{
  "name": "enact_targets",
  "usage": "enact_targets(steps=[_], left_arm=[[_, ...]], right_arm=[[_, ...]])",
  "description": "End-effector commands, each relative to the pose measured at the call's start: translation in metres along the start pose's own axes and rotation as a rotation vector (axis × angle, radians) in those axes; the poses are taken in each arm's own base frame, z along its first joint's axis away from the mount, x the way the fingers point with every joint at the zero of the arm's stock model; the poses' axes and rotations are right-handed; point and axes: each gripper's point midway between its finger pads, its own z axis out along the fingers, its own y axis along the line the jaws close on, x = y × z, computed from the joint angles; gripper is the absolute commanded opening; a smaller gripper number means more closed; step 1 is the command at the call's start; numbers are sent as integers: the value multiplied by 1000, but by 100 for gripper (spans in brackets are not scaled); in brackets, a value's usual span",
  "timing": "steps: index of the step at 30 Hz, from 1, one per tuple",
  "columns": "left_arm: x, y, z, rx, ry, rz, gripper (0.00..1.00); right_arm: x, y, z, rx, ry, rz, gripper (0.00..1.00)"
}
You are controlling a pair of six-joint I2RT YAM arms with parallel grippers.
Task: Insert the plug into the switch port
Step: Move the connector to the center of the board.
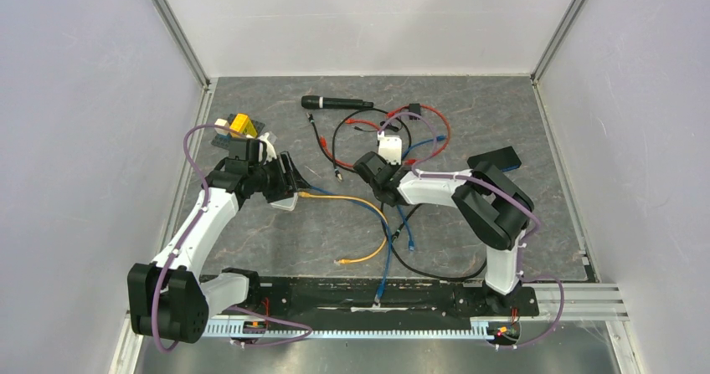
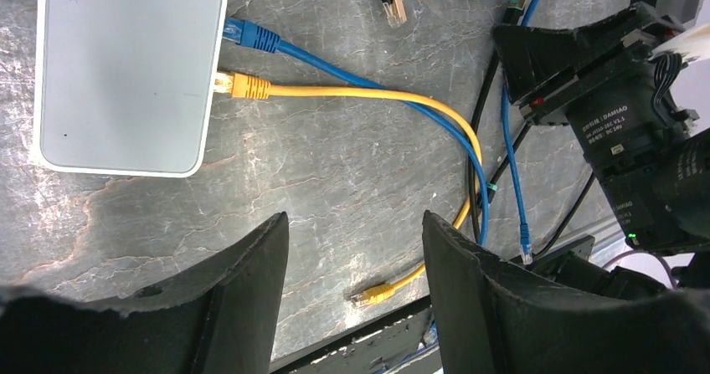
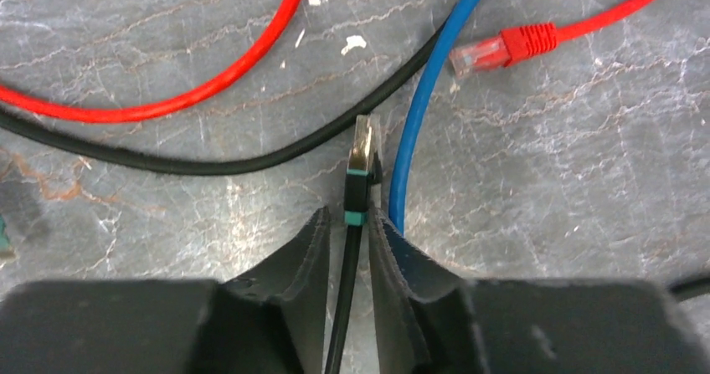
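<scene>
The pale grey switch (image 2: 126, 73) lies flat on the table. A blue plug (image 2: 251, 35) and a yellow plug (image 2: 243, 85) sit in the ports on its right edge, and the other ports are too small to make out. My left gripper (image 2: 353, 223) hangs open over the right part of the switch (image 1: 285, 204), holding nothing. My right gripper (image 3: 347, 215) is closing on the rear of a black plug (image 3: 360, 169) with teal bands. The plug's metal tip sticks out ahead of the jaws, low over the table. In the top view the right gripper (image 1: 367, 169) is mid-table, well right of the switch.
Loose red (image 3: 192, 94), black (image 3: 251, 161) and blue (image 3: 427, 98) cables cross the table under the right gripper, and a red plug (image 3: 502, 48) lies ahead of it. The yellow cable's free end (image 2: 377, 292) rests near the front rail. A black microphone (image 1: 335, 102) lies at the back.
</scene>
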Motion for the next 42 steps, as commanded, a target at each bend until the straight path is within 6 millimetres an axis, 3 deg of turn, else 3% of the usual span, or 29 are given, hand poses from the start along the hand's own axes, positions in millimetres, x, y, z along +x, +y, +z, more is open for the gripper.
enact_targets(steps=[1, 5, 8, 12, 17, 21, 24, 29, 31, 35, 42], left_arm=[[-8, -1, -5, -7, -39, 73, 66], [-9, -2, -5, -5, -42, 76, 66], [-12, -9, -8, 31, -61, 90, 66], [-16, -27, -12, 115, -68, 96, 66], [-23, -63, -17, 295, -62, 82, 66], [-36, -92, -21, 423, -81, 108, 67], [-46, -104, -18, 453, -96, 124, 68], [-57, -128, -4, 525, -110, 124, 69], [-55, -135, 4, 525, -85, 128, 69], [-50, -121, 27, 457, -51, 51, 69], [-21, -113, 60, 397, 20, 48, 69]], right_arm=[[-3, -11, 14, 40, -7, -64, 19], [-27, 1, 8, -105, -64, -125, 0], [-57, 12, -12, -271, -175, -246, 0], [-76, 22, -44, -479, -311, -455, 0], [-112, 13, -65, -514, -420, -556, 0], [-135, 19, -89, -621, -491, -605, 0], [-135, 25, -99, -686, -519, -654, 0], [-118, 41, -109, -828, -513, -663, 0], [-126, 35, -105, -773, -527, -629, 0], [-151, 16, -104, -647, -588, -527, 0], [-160, -8, -111, -572, -693, -314, 0]])
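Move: The black connector with the teal band lies almost at the right fingertips, about 1 cm ahead and no more than 1 cm lower. The red plug is some 4 cm ahead and 5 cm right of that hand, and the switch roughly 24 cm to its left and 3 cm back. From the raised, empty left hand, the connector lies about 9 cm ahead, 18 cm right and 11 cm down; the switch is 5 cm ahead, 5 cm left and as far below. Easing forward 1 to 2 cm, the right fingers shut on the black connector's cable end, then lift it steeply, about 15 cm, while the hand swings some 50 degrees counter-clockwise and its fingers tip up towards level, keeping their pinch. Shortly afterwards the open left hand leaves the switch, arcing about 10 cm right and 5 cm forward, rising then sinking a little and rolling left side down, towards the lifted connector. ##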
